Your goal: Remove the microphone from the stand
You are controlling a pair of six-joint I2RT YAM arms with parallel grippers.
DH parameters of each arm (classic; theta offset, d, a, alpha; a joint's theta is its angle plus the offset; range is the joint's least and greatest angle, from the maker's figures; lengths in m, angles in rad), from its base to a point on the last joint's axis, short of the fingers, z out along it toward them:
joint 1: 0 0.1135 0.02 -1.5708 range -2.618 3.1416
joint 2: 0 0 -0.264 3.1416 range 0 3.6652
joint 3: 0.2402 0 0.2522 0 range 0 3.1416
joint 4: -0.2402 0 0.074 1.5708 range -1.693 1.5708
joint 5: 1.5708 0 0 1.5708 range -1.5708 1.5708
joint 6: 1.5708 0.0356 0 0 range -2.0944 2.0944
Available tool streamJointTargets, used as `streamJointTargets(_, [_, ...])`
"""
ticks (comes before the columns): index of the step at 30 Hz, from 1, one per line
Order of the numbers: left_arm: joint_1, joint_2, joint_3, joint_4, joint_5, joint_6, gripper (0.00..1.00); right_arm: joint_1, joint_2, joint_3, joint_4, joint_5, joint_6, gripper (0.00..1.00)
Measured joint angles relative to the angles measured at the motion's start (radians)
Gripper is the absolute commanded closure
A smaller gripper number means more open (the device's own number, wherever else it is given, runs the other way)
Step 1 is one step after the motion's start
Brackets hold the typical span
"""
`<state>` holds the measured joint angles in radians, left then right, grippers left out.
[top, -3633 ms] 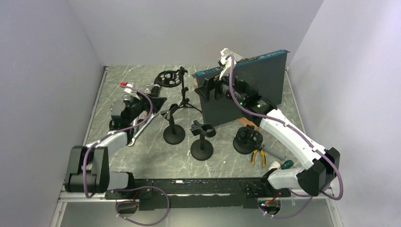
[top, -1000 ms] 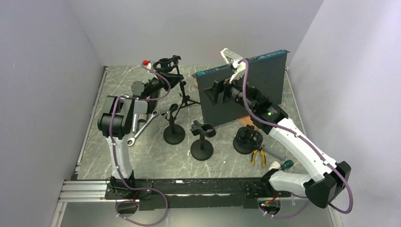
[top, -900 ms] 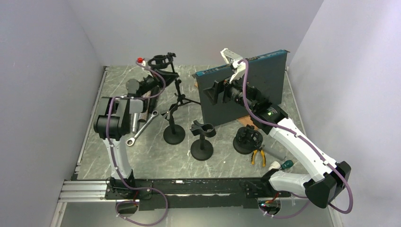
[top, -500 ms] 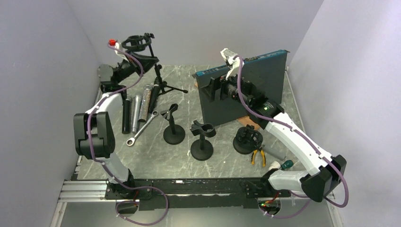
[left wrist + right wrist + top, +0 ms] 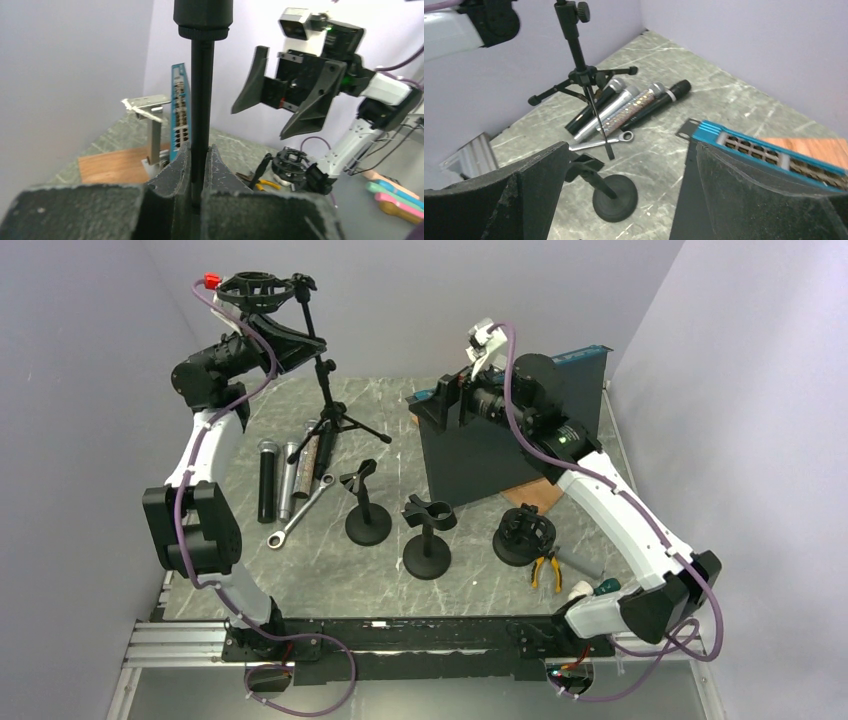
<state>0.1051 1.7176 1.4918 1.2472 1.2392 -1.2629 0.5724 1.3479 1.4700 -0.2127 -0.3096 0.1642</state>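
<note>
A black tripod microphone stand [image 5: 327, 405] stands upright at the back left, with a ring-shaped shock mount [image 5: 262, 284] on top. I cannot tell whether a microphone sits in the mount. My left gripper [image 5: 310, 344] is raised and shut on the stand's pole [image 5: 202, 100], just below the mount. Several microphones [image 5: 290, 472] lie side by side on the table beside the tripod legs; they also show in the right wrist view [image 5: 624, 106]. My right gripper [image 5: 452, 406] is open and empty, held high in front of the blue box; its fingers [image 5: 539, 185] frame the table.
A blue-edged network switch [image 5: 520, 430] stands on edge at the back right. Two round-based clip stands [image 5: 367, 510] [image 5: 428, 540] and a shock mount on a base [image 5: 524, 535] stand mid-table. A wrench [image 5: 300, 510], yellow pliers [image 5: 545, 568] and a screwdriver [image 5: 603, 588] lie nearby.
My left arm has swung up and back, carrying the tripod stand from lying on the table to standing upright. The microphones beneath it now show. My right gripper has risen slightly.
</note>
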Motion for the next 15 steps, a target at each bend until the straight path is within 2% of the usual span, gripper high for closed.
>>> streamJointTargets(7, [-0.058,0.021,0.069,0.211,0.012,-0.269,1.0,-0.002,0.111,0.108,0.027,-0.174,0.034,0.02])
streamJointTargets(15, [-0.208,0.022,0.134,0.233,0.06,-0.315,1.0,-0.002,0.193,0.169,0.087,-0.313,0.142,0.06])
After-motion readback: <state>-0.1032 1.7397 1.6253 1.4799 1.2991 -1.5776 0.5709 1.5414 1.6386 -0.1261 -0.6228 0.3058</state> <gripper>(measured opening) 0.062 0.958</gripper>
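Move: The stand already hangs from my shut left fingers. Its pole lies about 19 cm to the left of my open right hand, 5 cm ahead and a little higher. From my left hand, my right hand is roughly 19 cm to the right, 5 cm back and 5 cm lower. Counted from my right hand, the row of microphones lies some 30 cm left, 3 cm ahead and 27 cm below, the clip stand about 12 cm left, 11 cm back and 21 cm below, and the dark panel's middle about 18 cm right, 6 cm ahead and 15 cm below. Keeping my grip on the pole, I swing the stand through the air back and to the right towards my right hand, about 7 cm each way, rising some 3 cm and turning clockwise by nearly 20 degrees. Meanwhile I bring my wide-open right hand about 6 cm left towards the pole, rising slightly and turning counter-clockwise; it doesn't reach the stand yet. ##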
